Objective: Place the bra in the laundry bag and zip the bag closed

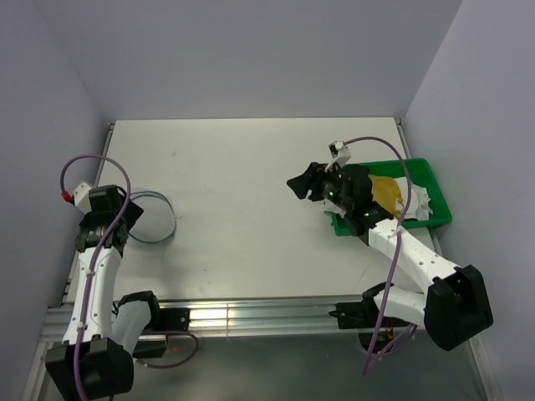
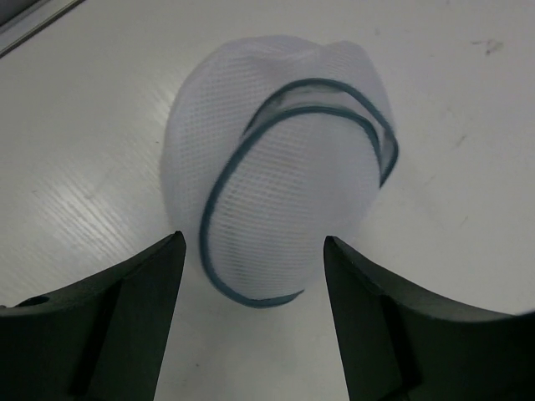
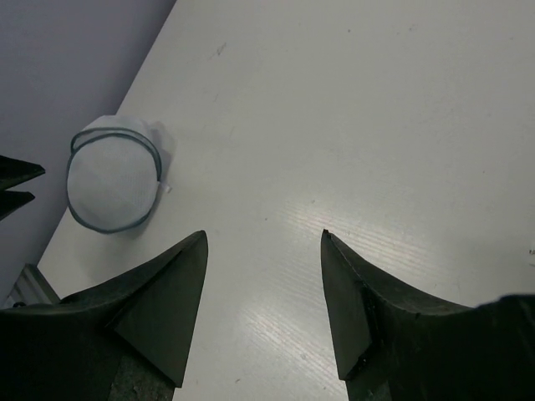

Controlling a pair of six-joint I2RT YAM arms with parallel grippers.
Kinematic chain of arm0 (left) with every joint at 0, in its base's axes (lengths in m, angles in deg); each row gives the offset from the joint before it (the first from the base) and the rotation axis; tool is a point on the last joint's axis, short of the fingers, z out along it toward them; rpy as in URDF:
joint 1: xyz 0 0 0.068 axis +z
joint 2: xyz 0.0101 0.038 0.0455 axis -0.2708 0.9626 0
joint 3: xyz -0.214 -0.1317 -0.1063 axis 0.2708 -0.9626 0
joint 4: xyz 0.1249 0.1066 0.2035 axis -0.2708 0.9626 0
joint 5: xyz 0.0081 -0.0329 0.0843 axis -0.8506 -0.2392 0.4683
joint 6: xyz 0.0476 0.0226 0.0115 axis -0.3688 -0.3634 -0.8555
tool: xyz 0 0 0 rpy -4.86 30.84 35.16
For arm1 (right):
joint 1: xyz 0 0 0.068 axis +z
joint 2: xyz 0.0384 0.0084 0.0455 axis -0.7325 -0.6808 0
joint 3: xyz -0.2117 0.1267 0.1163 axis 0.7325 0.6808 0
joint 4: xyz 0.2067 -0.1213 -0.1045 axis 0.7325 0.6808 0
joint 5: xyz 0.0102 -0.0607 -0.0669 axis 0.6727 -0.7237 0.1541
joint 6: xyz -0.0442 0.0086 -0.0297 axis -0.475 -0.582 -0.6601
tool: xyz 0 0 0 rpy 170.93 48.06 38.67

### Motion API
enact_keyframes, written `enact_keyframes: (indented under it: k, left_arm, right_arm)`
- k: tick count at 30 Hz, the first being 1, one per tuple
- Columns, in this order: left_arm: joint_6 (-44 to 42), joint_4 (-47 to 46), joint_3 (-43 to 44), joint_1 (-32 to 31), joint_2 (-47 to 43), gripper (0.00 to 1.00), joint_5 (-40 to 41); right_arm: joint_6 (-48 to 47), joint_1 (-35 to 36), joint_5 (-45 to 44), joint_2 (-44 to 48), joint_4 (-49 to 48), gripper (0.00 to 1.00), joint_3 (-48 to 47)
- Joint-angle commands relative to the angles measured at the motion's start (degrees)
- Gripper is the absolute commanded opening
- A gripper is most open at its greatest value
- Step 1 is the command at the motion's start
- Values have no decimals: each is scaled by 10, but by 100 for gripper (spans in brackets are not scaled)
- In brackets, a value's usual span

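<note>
The laundry bag (image 1: 156,217) is a round white mesh pouch with a blue-grey rim, lying on the white table at the left. In the left wrist view the laundry bag (image 2: 276,175) fills the middle. My left gripper (image 2: 253,251) is open, and the fingertips are still above and short of the bag, with nothing between them. From above, the left gripper (image 1: 132,217) is at the bag's left side. The bra (image 1: 389,192) is a mustard-yellow piece in the green tray (image 1: 435,180), partly hidden by my right arm. My right gripper (image 1: 303,184) hangs open and empty over bare table left of the tray. Its wrist view shows the right gripper (image 3: 263,236) and the distant laundry bag (image 3: 111,184).
Something white (image 1: 418,203) lies beside the bra in the tray. Purple walls close in the table (image 1: 251,209) on the left, back and right. The left gripper's fingertips (image 3: 17,180) show at the left edge of the right wrist view.
</note>
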State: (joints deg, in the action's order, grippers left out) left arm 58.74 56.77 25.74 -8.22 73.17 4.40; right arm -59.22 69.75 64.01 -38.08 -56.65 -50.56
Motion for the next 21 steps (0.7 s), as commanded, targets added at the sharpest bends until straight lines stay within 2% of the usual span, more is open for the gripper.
enact_keyframes:
  k: [1, 8, 12, 13, 16, 18, 21]
  left_arm:
    - [-23, -22, -9, 47, -4, 73, -22]
    - [-36, -36, -10, 81, 89, 71, -72]
    - [-46, -50, -13, 84, 112, 64, -105]
    - [-46, -57, -17, 83, 115, 60, -110]
    - [-44, -60, -16, 85, 132, 57, -118]
    - [-41, -62, -16, 87, 143, 50, -124]
    - [-35, -70, -16, 88, 158, 24, -138]
  right_arm:
    - [-15, 8, 2, -9, 0, 64, -34]
    - [-20, 20, 4, -9, 7, 64, -39]
    - [-20, 23, 15, -15, 6, 64, -41]
    - [-20, 24, 18, -18, 6, 64, -42]
    - [-21, 26, 27, -22, 11, 63, -46]
    - [-21, 27, 31, -19, 10, 63, -45]
    - [-22, 28, 33, -12, 11, 63, -45]
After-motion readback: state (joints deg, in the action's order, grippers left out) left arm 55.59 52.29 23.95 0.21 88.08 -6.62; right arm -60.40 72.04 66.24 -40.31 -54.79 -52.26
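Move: The laundry bag lies ahead of and below the left hand, its middle about 5 cm forward, 2 cm to the right and 8 cm down. The near-left stretch of its teal zipper rim is almost straight beneath the fingers, roughly 1 cm forward, 1 cm to the left and 7 cm down. From the right hand, the bag is some 43 cm to the left, 1 cm back and 14 cm lower. Down about 7 cm goes the left hand onto the near-left part of the bag's teal rim, swinging some 2 cm left early on and easing partly back, while the fingers tip about 10 degrees steeper. Low over the rim they close from wide to mostly shut, coming to pinch the edge. The right hand, half open in the air, drifts 2 cm left. ##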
